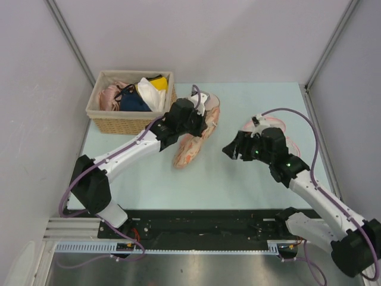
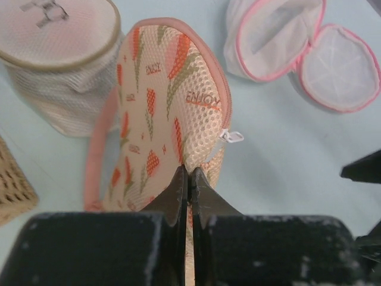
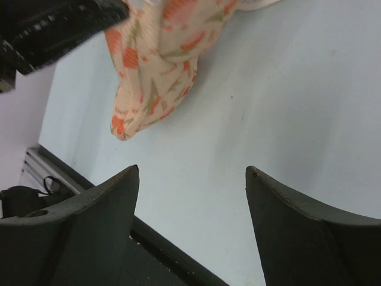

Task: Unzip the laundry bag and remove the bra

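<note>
The laundry bag (image 1: 190, 149) is a cream-peach pouch with orange-red prints and a pink zipper edge, held up above mid-table. In the left wrist view the laundry bag (image 2: 172, 95) stands on edge, with a white zipper pull (image 2: 233, 137) on its right rim. My left gripper (image 1: 206, 126) is shut on the bag's fabric edge, fingertips pinched together (image 2: 190, 174). My right gripper (image 1: 231, 150) is open and empty, to the right of the bag and above bare table (image 3: 191, 173). The bag's lower end (image 3: 161, 59) shows in the right wrist view. The bra is hidden.
A wicker basket (image 1: 119, 122) with pink, navy and yellow-white garments stands at the back left. A cylindrical white mesh bag (image 2: 59, 65) sits behind the pouch. A round white mesh bag with pink rim (image 2: 297, 47) lies open at right, behind my right gripper (image 1: 268, 124).
</note>
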You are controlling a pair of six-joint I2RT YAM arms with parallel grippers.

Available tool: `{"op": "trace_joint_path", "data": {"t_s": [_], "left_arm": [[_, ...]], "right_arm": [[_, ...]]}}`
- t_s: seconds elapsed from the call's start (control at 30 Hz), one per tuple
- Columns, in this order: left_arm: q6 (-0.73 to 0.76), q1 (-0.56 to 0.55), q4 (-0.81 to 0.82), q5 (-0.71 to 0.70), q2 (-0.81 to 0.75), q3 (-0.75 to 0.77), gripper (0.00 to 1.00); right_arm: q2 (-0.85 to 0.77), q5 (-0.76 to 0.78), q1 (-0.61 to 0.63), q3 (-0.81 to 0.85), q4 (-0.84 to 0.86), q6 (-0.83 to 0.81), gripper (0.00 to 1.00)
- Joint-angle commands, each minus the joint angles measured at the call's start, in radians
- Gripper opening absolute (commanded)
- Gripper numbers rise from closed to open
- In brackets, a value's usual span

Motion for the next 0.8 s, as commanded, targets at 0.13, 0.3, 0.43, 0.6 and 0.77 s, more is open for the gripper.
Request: {"op": "trace_joint_path", "data": {"t_s": [0.13, 0.3, 0.43, 0.6, 0.77], "left_arm": [[-0.057, -0.003, -0.023, 0.154, -0.004, -0.022, 0.00], [-0.060, -0.003, -0.026, 0.142, 0.014, -0.009, 0.00], [-0.061, -0.003, -0.029, 0.151, 0.016, -0.009, 0.00], [-0.061, -0.004, -0.035, 0.157, 0.027, -0.003, 0.00], [-0.060, -0.003, -0.044, 0.164, 0.039, 0.012, 0.00]], "right_arm": [[0.121, 0.231, 0.118, 0.166, 0.075, -0.080, 0.74], [0.193, 0.239, 0.120, 0.197, 0.136, -0.116, 0.70], [0.253, 0.319, 0.144, 0.250, 0.121, -0.135, 0.63], [0.313, 0.328, 0.184, 0.295, 0.112, -0.171, 0.57], [0.341, 0.348, 0.200, 0.297, 0.109, -0.180, 0.53]]}}
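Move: The laundry bag's zip pull is about 10 cm ahead of the right hand, 8 cm to its left and 3 cm higher. The shut left gripper already holds the bag beside the pull, which lies some 3 cm to that hand's right and 1 cm ahead. The round mesh bag is about 25 cm ahead of the right hand and 11 cm left; the pink-rimmed bag 16 cm ahead and 14 cm right, both on the table well below. Right fingers reach about 8 cm forward-left to the zip pull, narrowing; left lowers and draws back the held bag. ##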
